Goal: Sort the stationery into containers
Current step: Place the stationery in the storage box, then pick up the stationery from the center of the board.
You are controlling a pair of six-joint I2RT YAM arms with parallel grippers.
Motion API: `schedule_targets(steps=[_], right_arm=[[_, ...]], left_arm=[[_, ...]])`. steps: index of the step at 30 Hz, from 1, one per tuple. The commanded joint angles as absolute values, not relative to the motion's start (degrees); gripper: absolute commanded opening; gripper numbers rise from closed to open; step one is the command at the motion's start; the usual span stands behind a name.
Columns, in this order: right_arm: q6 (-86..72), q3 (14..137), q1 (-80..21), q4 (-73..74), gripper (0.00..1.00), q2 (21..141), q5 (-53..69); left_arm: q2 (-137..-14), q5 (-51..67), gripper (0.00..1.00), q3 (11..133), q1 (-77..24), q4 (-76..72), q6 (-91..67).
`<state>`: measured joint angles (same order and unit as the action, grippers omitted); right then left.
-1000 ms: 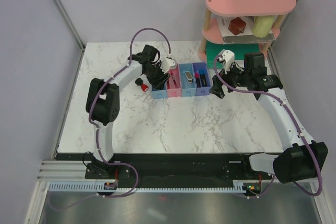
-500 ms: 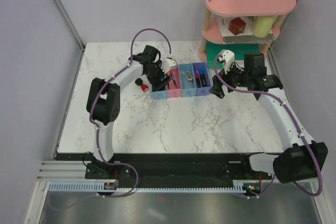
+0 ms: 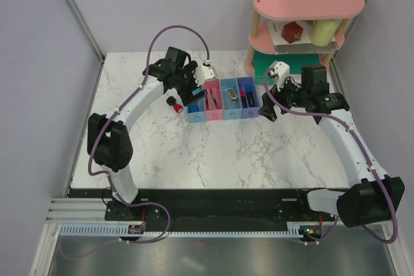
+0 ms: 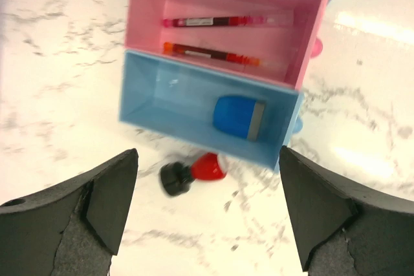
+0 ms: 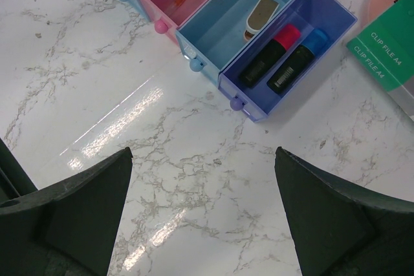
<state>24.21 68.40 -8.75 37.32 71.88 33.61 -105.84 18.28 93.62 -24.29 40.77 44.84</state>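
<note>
The four joined bins (image 3: 223,113) stand mid-table. In the left wrist view the blue bin (image 4: 168,98) holds the blue eraser (image 4: 238,116), and the pink bin (image 4: 149,4) holds two thin red pens (image 4: 220,22). The red-black stub (image 4: 194,174) lies on the table just outside the blue bin, also in the top view (image 3: 173,103). My left gripper (image 4: 207,224) is open and empty above the blue bin. In the right wrist view the purple bin (image 5: 336,21) holds a pink-capped marker (image 5: 268,56) and a blue-capped marker (image 5: 294,63). The light blue bin holds the clip (image 5: 261,14). My right gripper (image 5: 204,218) is open and empty over bare table.
The pink two-tier shelf (image 3: 309,1) stands at the back right with a red cube (image 3: 292,31) and a yellow cylinder (image 3: 325,29) on its lower tier. A green box (image 5: 388,46) lies under it, right of the purple bin. Grey walls close in the table.
My left gripper has risen above the blue bin, and the arm's elbow swung left. The blue eraser now shows in the blue bin. The right arm is still.
</note>
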Motion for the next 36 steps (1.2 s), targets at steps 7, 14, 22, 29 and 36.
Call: schedule_targets(steps=[7,14,22,29,36], right_arm=[[23.8,69.0,-8.6,36.1,0.98,70.2,34.5],[24.0,67.9,-8.7,36.1,0.98,69.3,34.4],[23.7,68.3,-8.6,36.1,0.98,69.9,34.1],[24.0,68.0,-8.6,36.1,0.98,70.4,33.6],[24.1,67.5,-8.6,36.0,0.98,70.5,33.5]], left_arm=[[-97.3,6.3,0.98,81.9,-23.7,43.9,74.3],[-103.1,5.3,0.99,87.6,-19.5,40.7,75.6],[-107.5,4.7,1.00,88.1,-16.0,37.4,86.9],[-108.9,8.1,0.98,87.2,-15.2,37.4,97.6],[-111.0,9.0,0.99,86.8,-14.6,37.4,105.6]])
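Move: The red-and-black stamp lies about 7 cm to the left hand's left, 1 cm back and roughly 11 cm below. Just right of the stamp, almost under this hand, is the storage box's left blue compartment (1 cm back, 1 cm right); the pink compartment is about 8 cm to the hand's right, level with it. From the idle right hand the stamp lies some 34 cm left, 3 cm ahead and 19 cm below. The open left hand arcs 11 cm left, down and forward towards the stamp, turning some 30 degrees clockwise. ##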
